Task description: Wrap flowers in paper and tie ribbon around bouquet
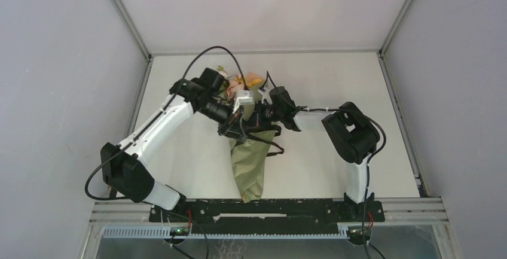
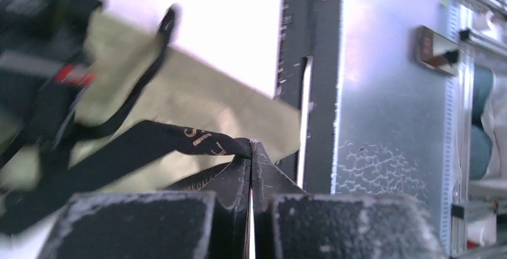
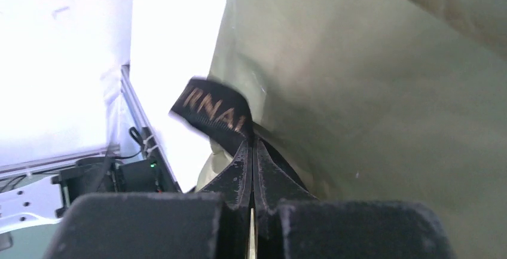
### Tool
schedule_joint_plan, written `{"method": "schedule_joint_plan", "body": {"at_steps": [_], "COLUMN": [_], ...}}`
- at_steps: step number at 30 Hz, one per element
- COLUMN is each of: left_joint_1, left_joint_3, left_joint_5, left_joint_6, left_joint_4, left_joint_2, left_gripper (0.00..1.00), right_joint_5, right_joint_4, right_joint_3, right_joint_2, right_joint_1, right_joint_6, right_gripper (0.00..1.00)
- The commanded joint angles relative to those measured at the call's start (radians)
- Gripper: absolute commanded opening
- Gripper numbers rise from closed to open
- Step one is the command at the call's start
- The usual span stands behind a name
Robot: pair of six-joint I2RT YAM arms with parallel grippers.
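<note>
The bouquet [image 1: 249, 166] lies mid-table as an olive-green paper cone, its narrow end toward the arm bases. Pink, yellow and white flowers [image 1: 239, 84] show at its far, wide end. Both grippers meet over the cone's upper part. My left gripper [image 2: 252, 145] is shut on the black ribbon [image 2: 149, 145], which bears gold lettering and runs off to the left over the paper [image 2: 197, 100]. My right gripper [image 3: 252, 142] is shut on another stretch of the ribbon [image 3: 212, 108], right beside the olive paper [image 3: 370, 109]. A ribbon loop [image 1: 274, 146] hangs off the cone's right side.
A black rail [image 1: 269, 209] carrying the arm bases runs along the table's near edge, just below the cone's tip. Metal frame posts [image 1: 394, 85] and grey walls close in the white table [image 1: 335, 76] on the left, right and back.
</note>
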Motion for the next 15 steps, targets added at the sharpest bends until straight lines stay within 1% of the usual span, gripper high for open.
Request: {"method": "schedule_joint_plan", "body": {"at_steps": [1,3,4,6,8,9,12,15], "left_joint_1": [-0.112,-0.115,-0.115,-0.113,-0.112,-0.107,-0.070,-0.025], "left_joint_3": [0.058,0.051,0.040,0.010,-0.018,-0.026,-0.030,-0.016], "left_joint_5": [0.189,0.242,0.236,0.180,0.101,0.023,-0.069,-0.101], "left_joint_6": [-0.045,-0.205,-0.301,-0.493,-0.612,-0.663,-0.759,-0.830], "left_joint_4": [0.076,0.230,0.330,0.562,0.733,0.811,0.918,0.981], "left_joint_2": [-0.008,0.030,0.048,0.077,0.103,0.117,0.188,0.270], "left_gripper": [0.00,0.00,0.00,0.00,0.00,0.00,0.00,0.00], "right_joint_5": [-0.094,-0.103,-0.111,-0.140,-0.159,-0.164,-0.181,-0.206], "right_joint_4": [0.136,0.129,0.127,0.127,0.111,0.108,0.120,0.121], "right_joint_3": [0.038,0.039,0.038,0.038,0.037,0.027,-0.007,-0.023], "right_joint_2": [0.013,0.005,0.002,0.002,-0.006,-0.015,-0.052,-0.072], "right_joint_1": [-0.012,-0.021,-0.025,-0.033,-0.041,-0.046,-0.062,-0.083], "right_joint_6": [0.099,0.097,0.095,0.096,0.094,0.091,0.091,0.101], "right_gripper": [0.01,0.05,0.10,0.19,0.24,0.26,0.30,0.32]}}
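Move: The left hand, high up with one ribbon end in its shut fingers, has the ribbon strand in the right gripper about 9 cm ahead, 4 cm to its right and 14 cm below. From the left hand, the flower heads lie some 24 cm ahead, about 1 cm right; the ribbon tail is 2 cm ahead and 12 cm right; the paper's lower end is roughly 13 cm back, 2 cm right. The right hand has that strand right between its fingertips. Rightward, after a short dip back, the left hand swings in an arc forward across and above the right gripper, ending about 9 cm farther right and 9 cm farther out at nearly its old height, its shut fingers keeping the ribbon end. The right hand nearly stays, rising about 2 cm with a slight tilt while its fingers open roughly a third around the strand. ##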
